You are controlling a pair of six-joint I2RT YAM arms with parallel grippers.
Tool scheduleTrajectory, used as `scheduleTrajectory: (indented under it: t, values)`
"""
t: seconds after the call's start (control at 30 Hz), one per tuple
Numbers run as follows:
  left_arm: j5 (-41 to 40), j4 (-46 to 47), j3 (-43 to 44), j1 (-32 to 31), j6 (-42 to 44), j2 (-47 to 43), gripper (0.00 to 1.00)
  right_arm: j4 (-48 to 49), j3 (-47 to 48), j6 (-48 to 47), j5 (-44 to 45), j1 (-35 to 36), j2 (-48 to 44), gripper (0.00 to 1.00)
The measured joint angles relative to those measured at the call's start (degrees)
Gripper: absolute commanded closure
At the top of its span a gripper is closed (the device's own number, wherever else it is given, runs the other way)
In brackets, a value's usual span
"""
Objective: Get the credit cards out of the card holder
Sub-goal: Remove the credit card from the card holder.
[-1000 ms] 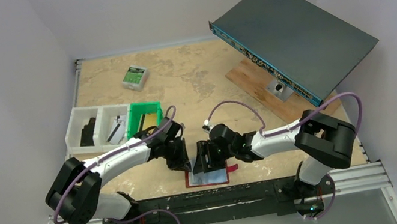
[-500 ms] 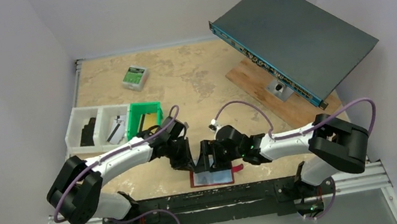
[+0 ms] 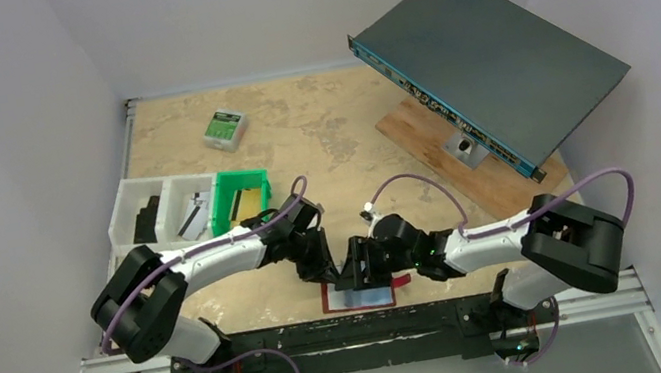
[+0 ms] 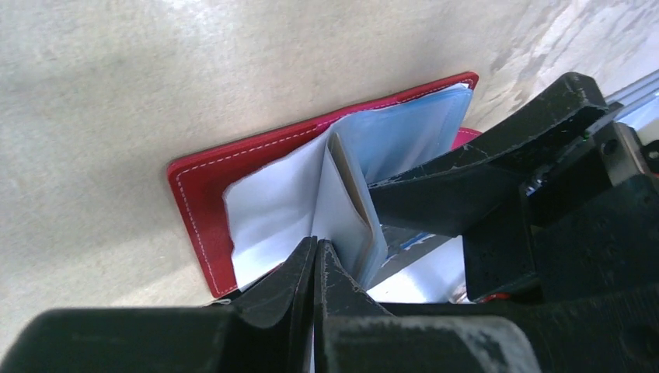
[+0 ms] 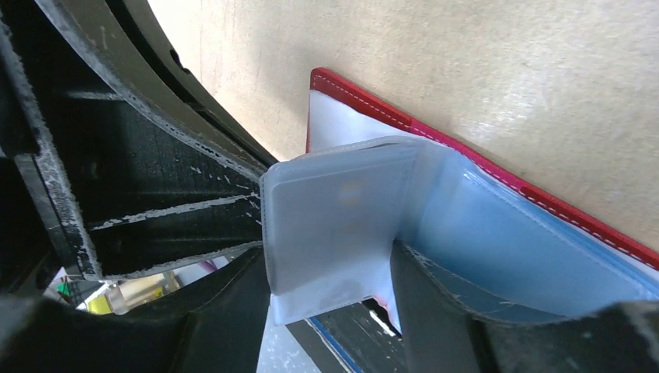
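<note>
The red card holder (image 3: 356, 302) lies open at the table's near edge, with its pale grey-blue pocket leaves fanned upward. My left gripper (image 3: 324, 269) is shut on the lower edge of one upright leaf (image 4: 342, 194), its tips meeting at the fold (image 4: 315, 247). My right gripper (image 5: 330, 256) comes in from the right with its jaws apart. A translucent leaf (image 5: 334, 233) stands between its fingers. One of the credit cards (image 5: 346, 198) shows faintly through that leaf, still in its pocket. The red cover (image 5: 365, 101) lies flat on the table.
A green bin (image 3: 240, 197) and a white divided tray (image 3: 154, 214) stand at the left. A small green-and-white box (image 3: 224, 128) lies farther back. A dark flat device (image 3: 488, 59) leans on a wooden board (image 3: 431, 144) at the back right. A metal rail (image 3: 360, 325) borders the near edge.
Both grippers and the holder have shifted a little to the right. The right jaws widened, then narrowed again. The left stayed shut.
</note>
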Motion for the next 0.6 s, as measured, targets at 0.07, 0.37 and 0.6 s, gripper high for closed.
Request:
scheduleTrajectory:
  t: [0.07, 0.37, 0.6]
  values:
    - [0.33, 1.09, 0.0, -0.31, -1.46, 0.24, 1.0, 0.81, -1.33, 0.63, -0.02, -0.48, -0.9, 0.52]
    - [-0.22, 1.09, 0.02, -0.85, -3.89, 1.46, 1.0, 1.73, -3.98, 2.05, 0.85, -1.66, -6.08, 0.6]
    - [-2.32, -0.17, 0.02, -0.85, -4.22, 3.06, 1.0, 0.28, -4.72, 2.38, 1.81, -2.05, -9.11, 0.61]
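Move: The clear card sleeve stands up between the right hand's half-open fingers, its middle about 1 cm to the left of that hand and 1 cm below; from the left hand it is some 2 cm to the right and 1 cm lower. The open card holder's middle lies about 2 cm back, 1 cm right and 3 cm below the right hand, and the red strap about 9 cm right, 2 cm back and 3 cm down. With the clear sleeve still between its fingers, the right hand narrows its grip around it and draws it up and to the right, about 2 cm each way. The left hand, fingers kept shut, edges barely right and back, then sinks about 1.5 cm towards the white page at the sleeve's foot and seems to bear down there. ##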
